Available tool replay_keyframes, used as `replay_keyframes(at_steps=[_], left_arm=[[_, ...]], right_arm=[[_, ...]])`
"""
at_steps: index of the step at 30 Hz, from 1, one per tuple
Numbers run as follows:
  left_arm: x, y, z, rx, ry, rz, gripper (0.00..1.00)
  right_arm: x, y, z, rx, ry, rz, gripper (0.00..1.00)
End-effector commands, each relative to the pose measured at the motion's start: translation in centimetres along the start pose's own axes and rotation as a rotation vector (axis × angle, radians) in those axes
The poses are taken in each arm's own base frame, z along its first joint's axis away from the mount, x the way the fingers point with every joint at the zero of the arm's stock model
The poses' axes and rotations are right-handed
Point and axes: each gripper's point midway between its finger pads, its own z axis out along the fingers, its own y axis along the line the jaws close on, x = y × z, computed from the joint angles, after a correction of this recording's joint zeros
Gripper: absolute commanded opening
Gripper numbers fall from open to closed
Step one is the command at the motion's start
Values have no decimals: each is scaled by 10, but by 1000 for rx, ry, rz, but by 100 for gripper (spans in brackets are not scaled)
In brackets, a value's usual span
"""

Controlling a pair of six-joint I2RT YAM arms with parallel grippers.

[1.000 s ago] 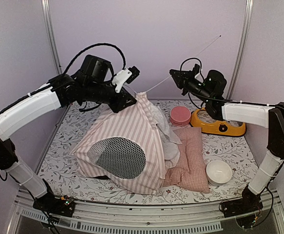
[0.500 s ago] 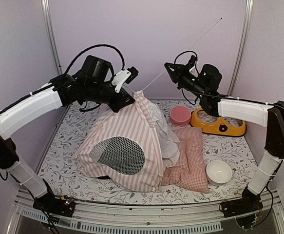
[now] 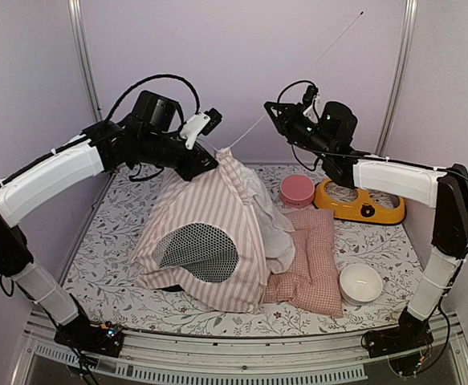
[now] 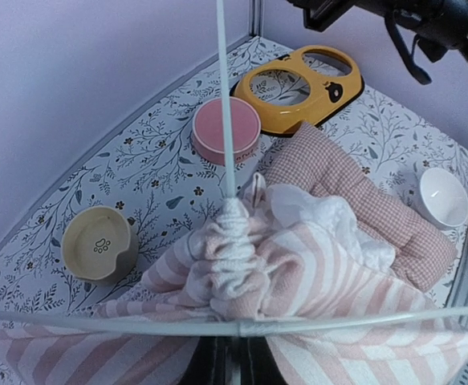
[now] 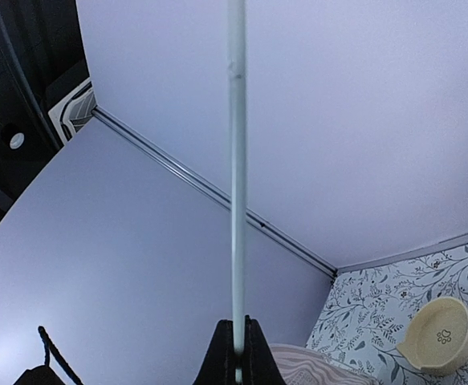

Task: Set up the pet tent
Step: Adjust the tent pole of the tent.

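The pet tent [image 3: 209, 233], pink-and-white striped with an oval black mesh window [image 3: 197, 253], stands in the middle of the mat with its top drawn up to a bunched peak [image 4: 232, 245]. My left gripper [image 3: 208, 163] is shut on the tent just below the peak, its dark jaws close together under a thin white pole [image 4: 338, 321] that crosses the left wrist view. My right gripper [image 3: 270, 112] is shut on another thin white pole [image 5: 235, 160]. This pole rises from the peak up to the right [image 3: 330, 40]. White sheer curtain [image 3: 278, 228] bunches at the tent's right side.
A pink checked cushion [image 3: 310, 257] lies against the tent's right side. A pink bowl [image 3: 297, 190] and a yellow two-hole feeder [image 3: 360, 204] stand at the back right, and a white bowl [image 3: 360, 282] at the front right. A beige bowl [image 4: 97, 243] sits behind the tent near the wall.
My right gripper has moved left and up with the pole, tilting it steeper. The tent's top has stayed at about the same height and the tent has kept much the same shape. The left gripper stayed at about the same height.
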Motion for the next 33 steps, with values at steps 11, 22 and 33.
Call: replay_keyframes(at_steps=[11, 22, 33], left_arm=[[-94, -16, -21, 90, -428, 80, 0], [-74, -10, -16, 53, -392, 70, 0], [-61, -3, -10, 23, -362, 42, 0]], right_arm=[[167, 12, -22, -55, 549, -34, 7], [163, 24, -28, -83, 559, -20, 23], [111, 17, -44, -19, 414, 0, 44]])
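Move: The bunched cloth at the tent's top, where the pole comes out, lies about 11 cm back, 8 cm left and 7 cm below the right hand, which grips the pole. From the left hand, still holding the pole joint, it is some 3 cm ahead and 3 cm right. The pink bowl stands about 8 cm ahead of the right hand, 14 cm right, the checked cushion 15 cm back, 14 cm right, both roughly 37 cm below. Right fingers open around the pole, travelling some 12 cm back, left and down to the bunched cloth. ##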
